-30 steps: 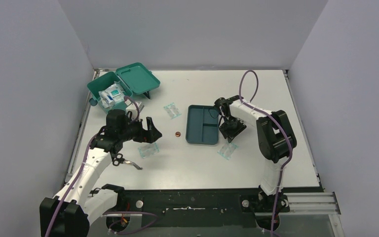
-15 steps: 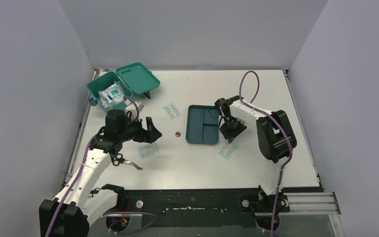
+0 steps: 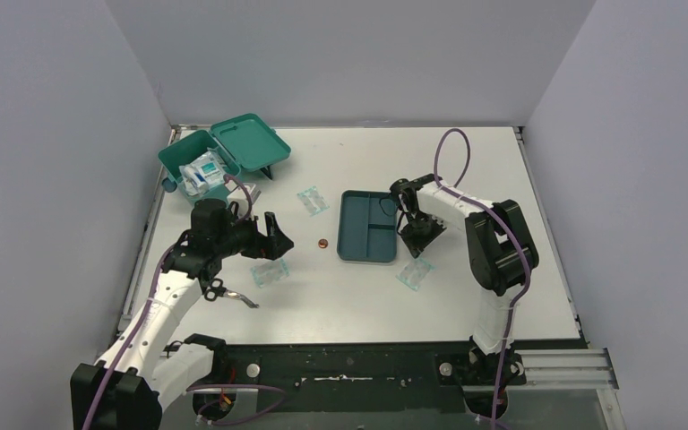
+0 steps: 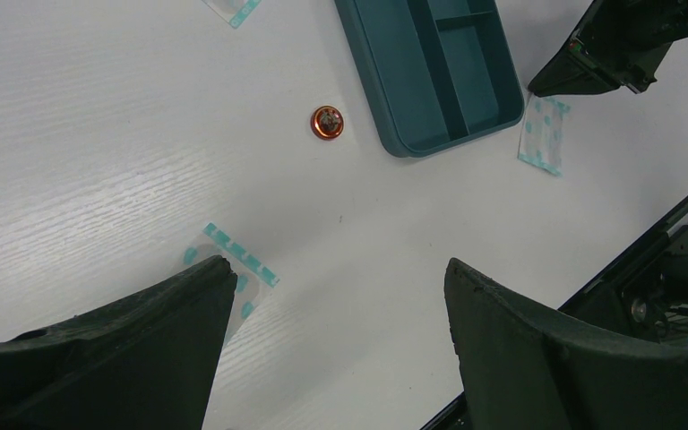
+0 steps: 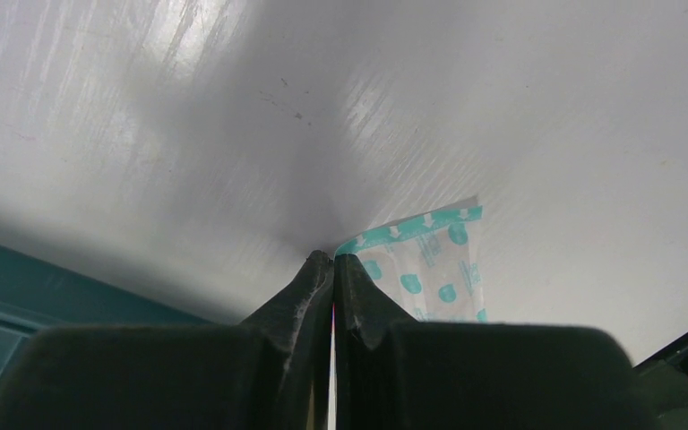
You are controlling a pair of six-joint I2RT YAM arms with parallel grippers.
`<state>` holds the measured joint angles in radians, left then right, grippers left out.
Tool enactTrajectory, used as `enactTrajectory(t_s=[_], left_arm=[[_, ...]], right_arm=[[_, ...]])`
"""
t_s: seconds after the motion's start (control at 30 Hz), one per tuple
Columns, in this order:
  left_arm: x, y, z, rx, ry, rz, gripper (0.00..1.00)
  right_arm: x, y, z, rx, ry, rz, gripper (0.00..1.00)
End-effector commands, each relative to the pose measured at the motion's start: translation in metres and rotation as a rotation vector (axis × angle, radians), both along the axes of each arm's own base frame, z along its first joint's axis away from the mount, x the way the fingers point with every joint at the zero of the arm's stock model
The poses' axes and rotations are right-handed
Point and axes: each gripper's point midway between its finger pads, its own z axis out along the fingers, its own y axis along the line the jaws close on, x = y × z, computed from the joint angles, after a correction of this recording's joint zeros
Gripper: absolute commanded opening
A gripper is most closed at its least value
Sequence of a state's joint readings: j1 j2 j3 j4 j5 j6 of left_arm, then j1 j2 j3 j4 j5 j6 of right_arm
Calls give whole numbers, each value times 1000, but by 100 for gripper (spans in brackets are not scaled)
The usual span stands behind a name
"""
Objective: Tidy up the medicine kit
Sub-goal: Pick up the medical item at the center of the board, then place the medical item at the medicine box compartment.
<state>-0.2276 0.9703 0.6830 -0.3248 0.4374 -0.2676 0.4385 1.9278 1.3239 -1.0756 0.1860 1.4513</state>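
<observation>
The medicine kit (image 3: pixel 199 158) stands open at the back left, its lid (image 3: pixel 251 143) laid back and white packets inside. Plaster packets lie loose on the table: one (image 3: pixel 313 201) behind the centre, one (image 3: pixel 269 272) by my left gripper, one (image 3: pixel 414 273) just in front of my right gripper. My left gripper (image 4: pixel 339 267) hangs open over bare table, its left finger covering part of a packet (image 4: pixel 237 260). My right gripper (image 5: pixel 332 260) is shut, tips down at the table. The packet's corner is pinched between its fingertips.
A dark blue-teal divided tray (image 3: pixel 369 227) sits mid-table, just left of my right gripper (image 3: pixel 415 235). A small copper disc (image 3: pixel 322 243) lies between the tray and my left gripper (image 3: pixel 273 237). A metal tool (image 3: pixel 228 294) lies under the left arm. Walls enclose three sides.
My right gripper's fingers have closed together on the packet's corner. The left arm has not moved.
</observation>
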Motion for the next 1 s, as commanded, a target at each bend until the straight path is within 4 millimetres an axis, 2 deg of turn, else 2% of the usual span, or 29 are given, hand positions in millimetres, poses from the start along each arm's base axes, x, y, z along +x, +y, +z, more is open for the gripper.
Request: enactTrajectory(t_s=[0.0,0.23,0.6,0.77,0.97], left_arm=[[3,-2,13,-5,-71,-19,84],[3,-2,13,-5,-71,-18,85],[4,-1,13,-1,-74,-9,85],[4,0,13,1,-74,-5,85],[5,1,13,4,-76,0,85]], right_arm=[[7,-6,6,-49,-39,31,0],[15,7,27,-41,-107,155,0],[1,38,49,32,-198,261,0],[10,60,66,92,-262,299,0],[28,87,76,174,-313,375,0]])
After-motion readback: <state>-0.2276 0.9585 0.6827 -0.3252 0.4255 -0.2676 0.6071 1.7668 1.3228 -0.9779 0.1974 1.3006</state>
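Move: My right fingers are already shut on the far edge of the clear patterned packet, at table height; its middle lies about 4 cm back of them. The tray's middle is some 8 cm ahead and 12 cm left of my right hand, and the brown cap about 3 cm ahead and 22 cm left. From my open left hand the tray's middle is roughly 9 cm ahead, 19 cm right and 13 cm down. With my right fingers still pinching the packet's far edge, I pause briefly, then carry it about 6 cm left and 5 cm up, towards the tray's near right corner. On the way my wrist turns nearly 20 degrees counter-clockwise and tips so the fingertips swing a little forward. ##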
